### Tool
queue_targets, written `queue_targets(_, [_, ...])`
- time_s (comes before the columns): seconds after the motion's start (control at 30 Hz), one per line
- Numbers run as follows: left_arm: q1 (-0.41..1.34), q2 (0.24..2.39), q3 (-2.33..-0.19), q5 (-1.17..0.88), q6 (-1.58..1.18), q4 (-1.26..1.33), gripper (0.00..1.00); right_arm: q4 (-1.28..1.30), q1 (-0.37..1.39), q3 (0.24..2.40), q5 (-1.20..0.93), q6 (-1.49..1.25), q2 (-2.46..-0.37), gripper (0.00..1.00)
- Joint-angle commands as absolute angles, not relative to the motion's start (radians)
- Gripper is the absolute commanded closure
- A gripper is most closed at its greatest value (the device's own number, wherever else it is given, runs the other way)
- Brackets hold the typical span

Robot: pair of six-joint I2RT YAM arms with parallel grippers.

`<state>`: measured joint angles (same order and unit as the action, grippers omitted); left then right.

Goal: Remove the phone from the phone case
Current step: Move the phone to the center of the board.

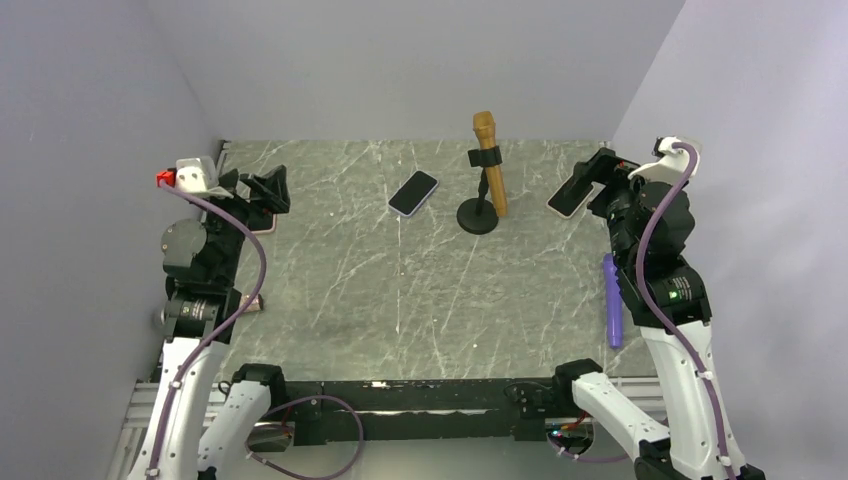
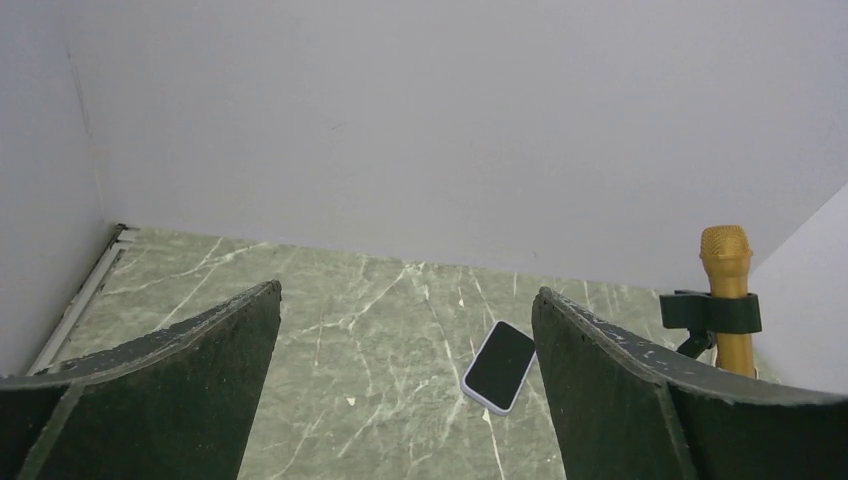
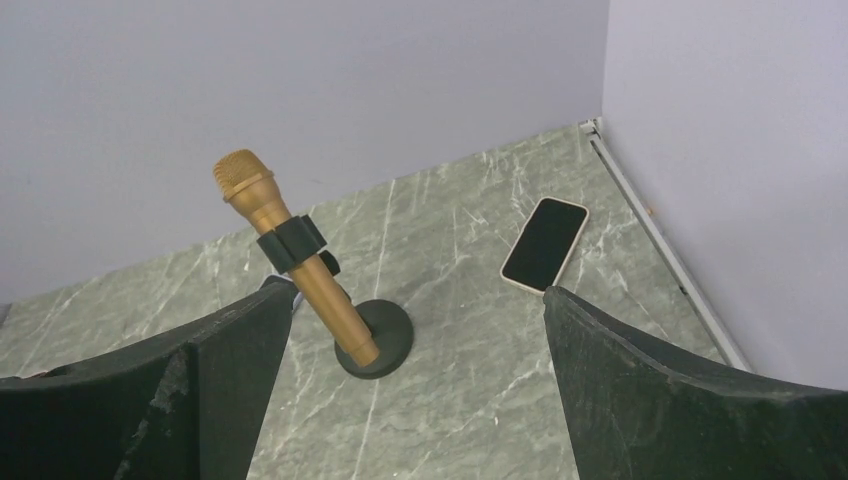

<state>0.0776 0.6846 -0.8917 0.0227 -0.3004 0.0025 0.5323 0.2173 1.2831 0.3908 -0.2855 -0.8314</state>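
A phone in a pale lavender case (image 1: 413,193) lies screen up at the middle back of the table, left of the microphone stand. In the left wrist view this phone (image 2: 500,366) lies ahead, close to the right finger. A second phone in a cream-pink case (image 1: 567,198) lies at the back right, and it shows near the side wall in the right wrist view (image 3: 545,244). My left gripper (image 1: 262,190) hovers open at the far left, well away from both phones. My right gripper (image 1: 592,180) hovers open high above the table, well short of the cream-cased phone. Neither holds anything.
A gold microphone (image 1: 489,170) leans in a clip on a round black stand (image 1: 478,216) between the two phones. A purple stick (image 1: 611,300) lies by the right arm. A pinkish flat thing (image 1: 263,224) lies under the left gripper. Walls enclose three sides.
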Motion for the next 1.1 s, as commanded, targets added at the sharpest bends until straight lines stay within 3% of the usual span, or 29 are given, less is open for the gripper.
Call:
queue_targets(0.0, [0.072, 0.711, -0.914, 0.034, -0.291, 0.004, 0.01, 0.561, 0.213, 1.309, 0.391, -0.317, -0.845, 0.00])
queue_targets(0.4, [-0.054, 0.905, -1.006, 0.080, -0.367, -0.165, 0.01, 0.562, 0.213, 1.294, 0.313, -0.356, -0.836, 0.00])
queue_targets(0.83, [-0.418, 1.462, -1.200, -0.277, -0.498, -0.331, 0.01, 0.541, 0.213, 1.279, 0.218, -0.334, -0.813, 0.00])
queue_targets(1.07, [-0.479, 1.718, -1.302, -0.334, -0.470, -0.368, 0.01, 0.522, 0.213, 1.259, 0.182, -0.334, -0.798, 0.00])
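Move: The pink-rimmed phone lies about 20 cm ahead of the left hand and some 14 cm to its left, roughly 39 cm below. The purple-rimmed phone stands about 26 cm ahead and 24 cm to that hand's right; the glittery tube lies some 5 cm back and 14 cm to its left, both on the table too. From the right hand the pink-rimmed phone is roughly 22 cm ahead and 68 cm to the left, about 40 cm down. Heading for the pink-rimmed phone with nothing touched yet, the left hand swoops down some 26 cm while swinging left and forward, gathering speed. Its wrist tips down about 50 degrees, its left side dropping and the hand turning a little counter-clockwise, fingers still wide open. The empty right hand eases about 3 cm left, turning slightly counter-clockwise. ##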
